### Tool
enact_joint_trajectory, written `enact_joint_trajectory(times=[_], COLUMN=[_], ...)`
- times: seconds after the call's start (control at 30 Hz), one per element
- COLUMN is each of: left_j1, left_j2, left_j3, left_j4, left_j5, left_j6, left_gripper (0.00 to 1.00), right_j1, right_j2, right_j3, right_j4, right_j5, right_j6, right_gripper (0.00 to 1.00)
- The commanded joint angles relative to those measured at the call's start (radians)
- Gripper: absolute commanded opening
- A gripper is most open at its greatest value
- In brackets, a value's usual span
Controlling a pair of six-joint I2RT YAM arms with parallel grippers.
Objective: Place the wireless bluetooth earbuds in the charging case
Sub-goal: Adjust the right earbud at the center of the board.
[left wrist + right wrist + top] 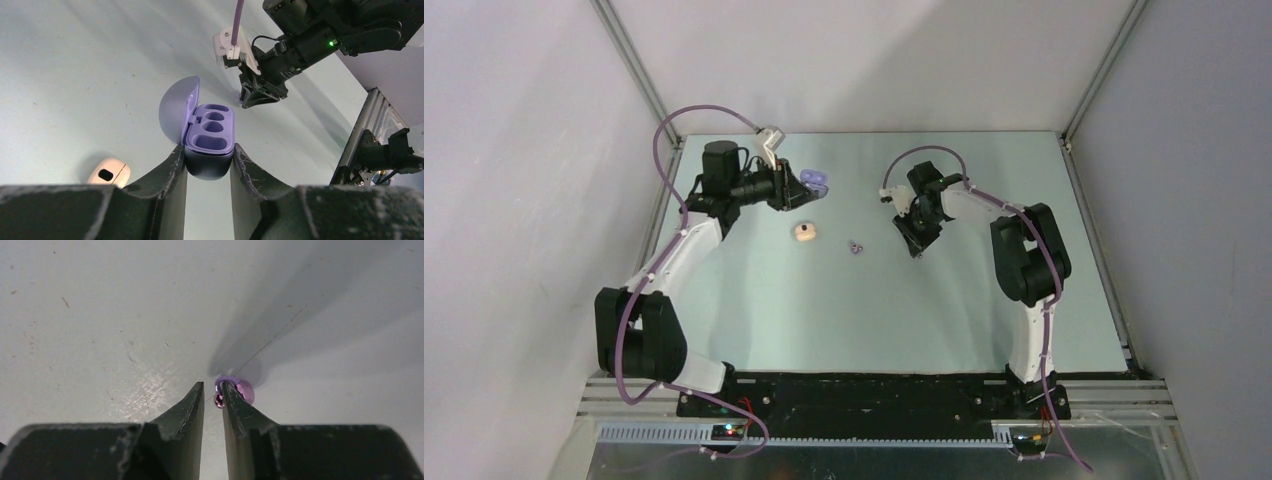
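Note:
My left gripper (207, 147) is shut on the base of a purple charging case (209, 125), whose lid stands open over empty wells; from above the case (814, 180) sits left of the middle of the table, in that gripper (796, 190). My right gripper (213, 385) is only narrowly open. A shiny purple earbud (245, 391) rests against the tip and outer side of its right finger and is not clamped. Another purple earbud (855, 247) lies on the table, to the left of the right gripper (917, 245).
A cream-white case (804, 232) lies shut on the table just in front of the purple one, also low left in the left wrist view (109, 171). The right arm (300, 45) reaches in opposite the purple case. Grey walls and metal rails enclose the table.

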Motion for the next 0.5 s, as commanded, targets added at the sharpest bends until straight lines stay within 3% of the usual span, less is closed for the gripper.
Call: enact_joint_trajectory(times=[0.0, 0.1, 0.2, 0.3, 0.47], left_j1=[-0.002, -0.003, -0.003, -0.002, -0.002], left_j2=[-0.037, -0.038, -0.034, -0.028, -0.008], left_j3=[0.005, -0.002, -0.002, 0.007, 0.022], left_j4=[0.032, 0.038, 0.047, 0.046, 0.04], left_j5=[-0.004, -0.008, -0.01, -0.007, 0.025], left_j6=[0.011, 0.007, 0.001, -0.001, 0.014], left_gripper=[0.0, 0.0, 0.0, 0.0, 0.0], right_j1=[-0.009, -0.009, -0.009, -0.006, -0.02], right_j2=[-0.005, -0.003, -0.001, -0.01, -0.08], right_j3=[0.005, 0.001, -0.001, 0.013, -0.005], right_j4=[0.027, 0.037, 0.039, 0.002, -0.041], right_j5=[0.052, 0.084, 0.082, 0.022, -0.139], right_j6=[0.013, 0.003, -0.024, -0.101, -0.29], right_gripper=[0.24, 0.22, 0.15, 0.05, 0.01])
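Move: The right earbud lies on the table just off the right hand's fingertips, about 1 cm ahead, 1 cm to the right and 1 cm below. The other earbud is some 13 cm to this hand's left and 2 cm ahead; the peach case is roughly 23 cm left and 6 cm ahead. From the left hand, which holds the purple case, the right earbud is about 21 cm right, level fore-and-aft, and 22 cm below. The right earbud, already against one fingertip, is nudged along the table by the right hand, which sweeps level about 1.5 cm diagonally forward and right. The hand then eases back by about half of that, twisting some 5 degrees counter-clockwise while the slightly open fingers close almost fully beside the earbud, without gripping it. ##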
